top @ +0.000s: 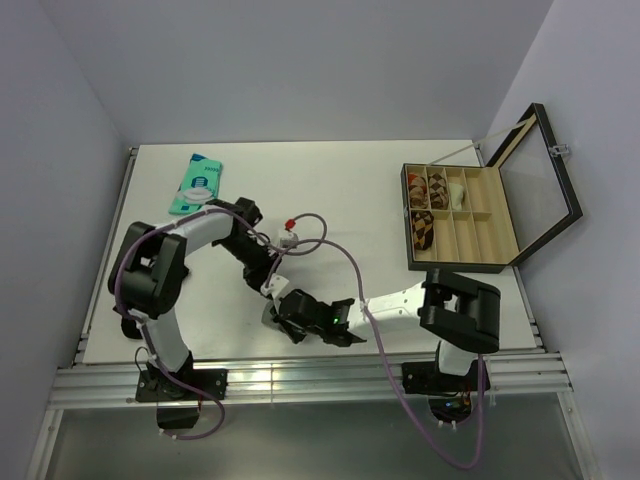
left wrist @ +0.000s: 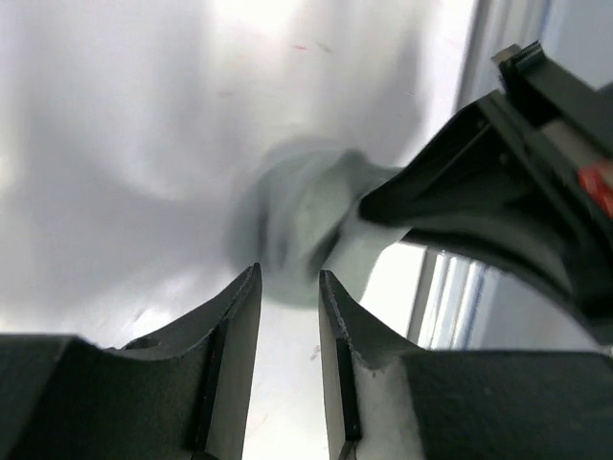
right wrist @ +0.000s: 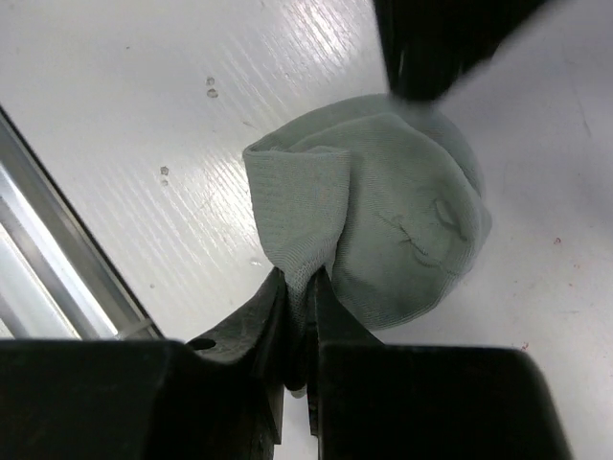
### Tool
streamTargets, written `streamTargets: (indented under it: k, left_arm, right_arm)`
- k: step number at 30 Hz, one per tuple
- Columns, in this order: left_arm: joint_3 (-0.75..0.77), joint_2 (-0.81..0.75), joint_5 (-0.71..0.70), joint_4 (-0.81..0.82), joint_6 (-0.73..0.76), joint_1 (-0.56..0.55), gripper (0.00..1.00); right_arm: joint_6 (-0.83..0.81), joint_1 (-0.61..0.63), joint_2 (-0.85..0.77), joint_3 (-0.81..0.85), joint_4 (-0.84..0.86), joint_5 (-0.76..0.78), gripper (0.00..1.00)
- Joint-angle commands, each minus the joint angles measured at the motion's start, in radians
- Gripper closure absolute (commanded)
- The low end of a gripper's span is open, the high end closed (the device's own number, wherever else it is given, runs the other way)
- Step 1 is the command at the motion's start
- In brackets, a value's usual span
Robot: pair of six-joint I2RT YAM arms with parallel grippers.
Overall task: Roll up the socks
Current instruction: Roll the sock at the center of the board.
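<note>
A grey-green sock (right wrist: 383,220) lies bunched into a rounded bundle on the white table near its front edge. My right gripper (right wrist: 299,283) is shut on a fold of its fabric at the bundle's edge. In the left wrist view the sock (left wrist: 297,230) shows blurred just beyond my left gripper (left wrist: 289,278), which stands open with nothing between its fingers. In the top view both grippers meet over the bundle (top: 268,316), the left gripper (top: 272,286) from behind and the right gripper (top: 287,310) from the right. The arms hide most of the sock there.
A teal flat packet (top: 196,184) lies at the back left. An open wooden compartment box (top: 455,267) with its lid (top: 545,180) raised stands at the right, with some rolled items inside. A metal rail (top: 300,375) runs along the table's front edge.
</note>
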Motion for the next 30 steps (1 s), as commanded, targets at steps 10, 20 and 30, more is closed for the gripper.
streamTargets:
  k: [10, 20, 30]
  left_arm:
    - [-0.174, -0.418, -0.037, 0.413, -0.188, 0.250, 0.61]
    - [-0.470, -0.715, -0.227, 0.575, 0.011, 0.108, 0.49]
    - [-0.701, -0.867, -0.407, 0.737, 0.051, -0.194, 0.29]
  right_arm:
    - [0.096, -0.222, 0.036, 0.062, -0.215, -0.514, 1.00]
    - [0.161, -0.397, 0.209, 0.230, -0.344, -0.869, 0.98]
    - [0.202, -0.455, 0.254, 0.297, -0.383, -0.965, 0.96]
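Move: The sock lies bunched close to the table about 6 cm back, 3 cm to the right and 3 cm below my left hand, which has already let go and is half open. My right fingers still pinch its end, its middle some 4 cm left and 2 cm forward of them, 1 cm lower. From my left hand the table's near edge runs about 16 cm straight back; the black bundle sits 27 cm to the left, nearly level. Keeping my right fingers shut on the sock's end, I roll that wrist about 50 degrees so they swing from pointing forward-left to back-left, easing some 2 cm forward. Meanwhile I loop my left hand away from the sock, about 8 cm forward and up and some 5 cm left, then bring it back and down, opening wider and swinging its fingers from back-right to forward-right. ##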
